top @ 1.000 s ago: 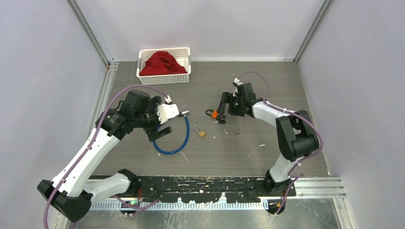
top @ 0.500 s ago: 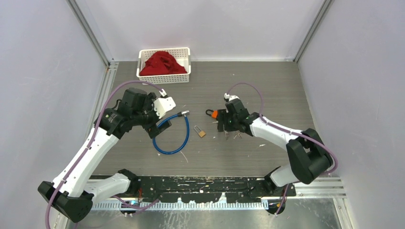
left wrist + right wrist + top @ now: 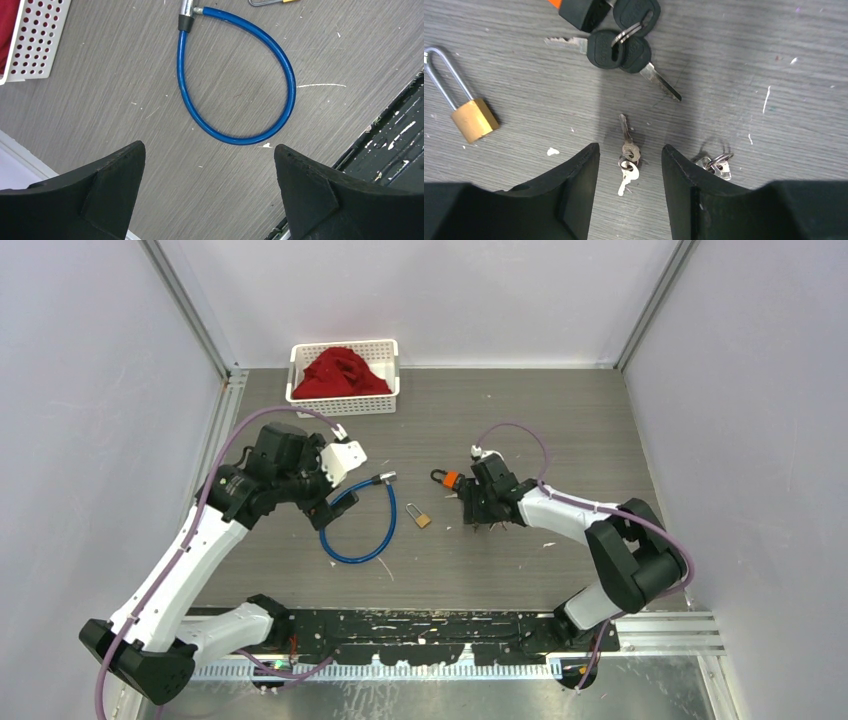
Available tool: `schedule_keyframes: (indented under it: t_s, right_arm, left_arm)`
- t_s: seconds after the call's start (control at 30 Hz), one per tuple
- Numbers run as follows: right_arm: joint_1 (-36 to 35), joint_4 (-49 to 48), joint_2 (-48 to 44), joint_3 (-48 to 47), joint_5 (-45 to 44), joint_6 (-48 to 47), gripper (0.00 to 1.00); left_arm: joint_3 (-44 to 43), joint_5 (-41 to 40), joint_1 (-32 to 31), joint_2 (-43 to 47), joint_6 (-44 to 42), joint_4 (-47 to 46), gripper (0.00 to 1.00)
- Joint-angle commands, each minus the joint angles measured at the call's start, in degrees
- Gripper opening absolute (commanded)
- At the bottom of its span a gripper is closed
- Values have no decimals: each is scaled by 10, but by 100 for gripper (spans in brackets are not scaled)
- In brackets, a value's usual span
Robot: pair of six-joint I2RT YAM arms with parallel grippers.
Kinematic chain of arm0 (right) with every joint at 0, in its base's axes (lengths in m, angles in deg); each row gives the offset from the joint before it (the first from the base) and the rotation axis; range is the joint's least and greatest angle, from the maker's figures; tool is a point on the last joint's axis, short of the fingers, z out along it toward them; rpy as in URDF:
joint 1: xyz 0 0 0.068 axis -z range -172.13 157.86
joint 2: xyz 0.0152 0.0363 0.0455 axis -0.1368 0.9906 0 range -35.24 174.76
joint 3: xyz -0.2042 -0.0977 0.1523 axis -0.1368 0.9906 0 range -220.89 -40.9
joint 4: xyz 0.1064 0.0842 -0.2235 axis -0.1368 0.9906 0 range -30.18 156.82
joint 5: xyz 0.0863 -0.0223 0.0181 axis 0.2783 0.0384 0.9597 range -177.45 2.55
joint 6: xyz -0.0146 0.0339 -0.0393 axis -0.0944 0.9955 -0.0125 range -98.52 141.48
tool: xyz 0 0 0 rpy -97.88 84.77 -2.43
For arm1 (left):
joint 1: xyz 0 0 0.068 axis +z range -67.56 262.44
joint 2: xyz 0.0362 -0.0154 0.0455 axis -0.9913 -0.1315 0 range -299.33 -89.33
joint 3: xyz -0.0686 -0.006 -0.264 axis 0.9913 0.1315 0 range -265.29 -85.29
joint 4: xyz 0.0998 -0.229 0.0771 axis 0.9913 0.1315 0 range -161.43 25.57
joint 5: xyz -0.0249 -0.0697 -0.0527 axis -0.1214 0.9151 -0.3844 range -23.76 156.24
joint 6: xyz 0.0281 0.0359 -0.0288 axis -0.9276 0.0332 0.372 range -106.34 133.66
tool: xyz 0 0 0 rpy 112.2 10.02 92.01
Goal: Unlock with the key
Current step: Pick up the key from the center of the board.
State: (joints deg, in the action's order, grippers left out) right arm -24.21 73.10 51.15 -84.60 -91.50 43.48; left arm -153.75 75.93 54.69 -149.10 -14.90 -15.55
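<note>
Two small silver keys on one ring [image 3: 628, 159] lie flat on the grey table, right between the fingers of my right gripper [image 3: 630, 147]. The jaws stand apart on either side and touch neither key, but the gripper is half open and closing. A small brass padlock [image 3: 472, 119] with its shackle closed lies to the left of them; from above it is the padlock [image 3: 422, 517] beside my right gripper [image 3: 478, 518]. My left gripper [image 3: 210, 147] hangs wide open and empty above the table, near a blue cable lock [image 3: 235, 75].
Black-headed keys [image 3: 624, 45] and an orange-and-black padlock [image 3: 447, 479] lie just beyond the small keys. Another key ring [image 3: 716, 165] sits by the right finger. A white basket [image 3: 385, 400] with a red cloth stands at the back left.
My right arm has come down from beside the orange padlock to over the small keys, and its jaws have narrowed around them. The left arm stayed nearly in place.
</note>
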Motion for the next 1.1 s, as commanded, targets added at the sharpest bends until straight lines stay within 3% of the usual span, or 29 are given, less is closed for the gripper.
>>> schedule_keyframes:
  t_s: [0.0, 0.2, 0.37, 0.73, 0.87, 1.07]
  right_arm:
    - [0, -27, 9, 6, 8, 13, 53]
    - [-1, -34, 17, 9, 21, 16, 44]
    - [-9, -36, 21, 11, 21, 19, 28]
    - [-17, -30, 6, 13, 26, 21, 17]
    - [-19, -27, -6, 12, 31, 22, 2]
    - [-21, -40, -48, 11, 84, 20, 1]
  left_arm:
    - [-30, 15, 2, 5, 18, 5, 99]
    - [-29, 14, 2, 8, 19, 4, 100]
    - [-27, 14, 2, 10, 15, 6, 99]
    - [-32, 15, 2, 10, 13, 12, 99]
    - [-32, 15, 2, 11, 12, 14, 99]
    - [-39, 29, 2, 17, 3, 38, 99]
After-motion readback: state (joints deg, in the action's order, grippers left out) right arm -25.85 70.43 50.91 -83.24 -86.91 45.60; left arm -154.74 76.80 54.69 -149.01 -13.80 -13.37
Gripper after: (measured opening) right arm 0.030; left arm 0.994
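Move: The small silver key pair lies practically between the right hand's open fingertips, about 1 cm below them. The black-headed keys are some 6 cm farther out and 1 cm to the left, the brass padlock about 10 cm left and 1 cm ahead. The other silver keys are level with the hand, about 4 cm to its right. From the left hand the key pair lies roughly 24 cm right, 4 cm ahead and 22 cm below. The small silver key pair is pinched between the right hand's fingertips, which start about half open and shut fully around it as the hand sinks just under 1 cm and edges left. Then the hand starts to come up again, drawing back about 1 cm and ending some 2 cm left of its start, slightly rolled. ##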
